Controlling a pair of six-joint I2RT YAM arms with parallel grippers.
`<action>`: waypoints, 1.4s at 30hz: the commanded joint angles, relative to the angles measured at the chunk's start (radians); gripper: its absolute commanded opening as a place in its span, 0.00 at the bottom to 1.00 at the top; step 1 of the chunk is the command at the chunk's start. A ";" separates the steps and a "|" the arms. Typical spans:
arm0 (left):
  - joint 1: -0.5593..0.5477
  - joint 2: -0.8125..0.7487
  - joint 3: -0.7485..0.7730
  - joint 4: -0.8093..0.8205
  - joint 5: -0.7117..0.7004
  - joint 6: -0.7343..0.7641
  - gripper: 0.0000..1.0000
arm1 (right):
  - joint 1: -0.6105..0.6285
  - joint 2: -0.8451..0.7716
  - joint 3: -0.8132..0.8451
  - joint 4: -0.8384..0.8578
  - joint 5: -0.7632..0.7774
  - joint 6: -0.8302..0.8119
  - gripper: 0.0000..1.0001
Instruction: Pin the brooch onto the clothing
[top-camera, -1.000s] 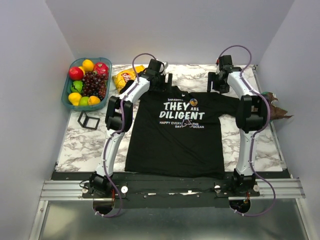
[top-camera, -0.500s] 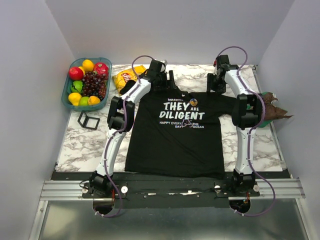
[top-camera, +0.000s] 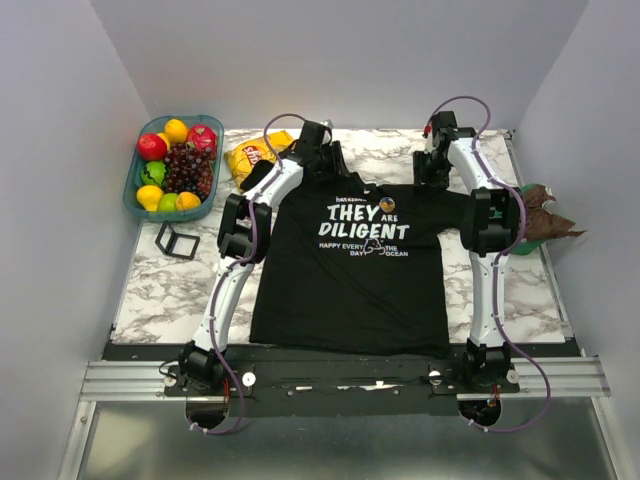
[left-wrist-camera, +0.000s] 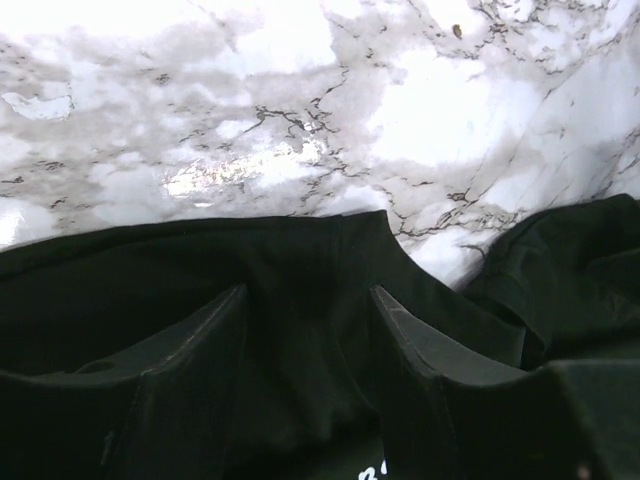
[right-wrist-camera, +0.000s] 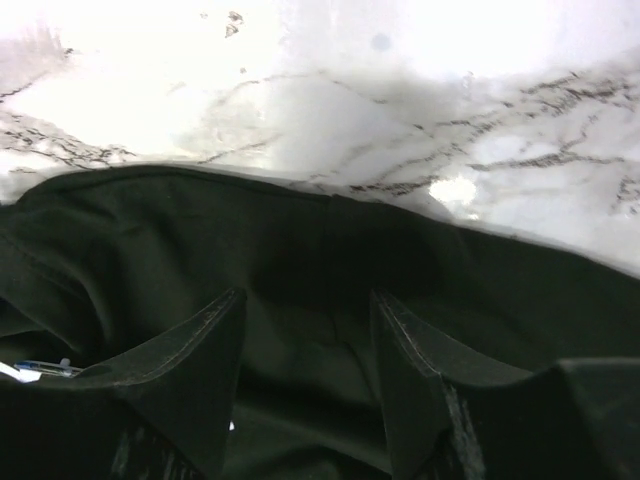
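Observation:
The clothing (top-camera: 350, 290), a black T-shirt with white print, lies flat on the marble table. The brooch (top-camera: 387, 205), a tiny brownish-orange disc, sits on the shirt's chest just right of the word "THEY". My left gripper (top-camera: 335, 165) is down on the shirt's left shoulder. In the left wrist view its fingers (left-wrist-camera: 308, 295) stand apart over a raised fold of the black cloth (left-wrist-camera: 200, 260). My right gripper (top-camera: 428, 172) is down on the right shoulder. Its fingers (right-wrist-camera: 308, 300) also stand apart astride the dark fabric (right-wrist-camera: 150, 230).
A teal basket of fruit (top-camera: 178, 165) stands at the back left, with a yellow snack bag (top-camera: 252, 155) beside it. A small black square frame (top-camera: 177, 241) lies left of the shirt. A brown crumpled thing (top-camera: 548, 215) sits at the right edge.
Both grippers have narrowed their jaws and settled lower onto the shirt's shoulders. The shirt and the brooch have stayed where they were.

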 joint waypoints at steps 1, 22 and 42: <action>-0.006 0.046 0.009 -0.032 -0.015 -0.011 0.56 | 0.001 0.038 0.052 -0.065 -0.060 -0.021 0.59; 0.131 0.034 -0.085 0.160 -0.014 -0.218 0.37 | -0.052 0.061 0.062 -0.004 -0.077 0.072 0.06; 0.149 0.077 -0.059 0.325 0.012 -0.252 0.36 | -0.162 0.060 0.088 0.199 -0.218 0.313 0.04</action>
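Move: The clothing's left shoulder lies right under my left hand, about 1 cm below the half-open fingers. From there the folded-in collar is some 8 cm right and 6 cm back, and the chips bag about 23 cm left and 2 cm ahead. Its right shoulder is likewise about 1 cm beneath my right hand, with the collar roughly 18 cm left and 2 cm back, and the brooch about 13 cm left and 8 cm back. I spread the clothing's top edge with both hands. My left hand keeps low, narrows its fingers to about a third open on the shoulder cloth and drags it about 7 cm left and nearly as far forward, towards the chips bag. My right hand first shuts on the other shoulder, pinching a small fold, then pulls forward and right about 6 cm, turning some 20 degrees. ##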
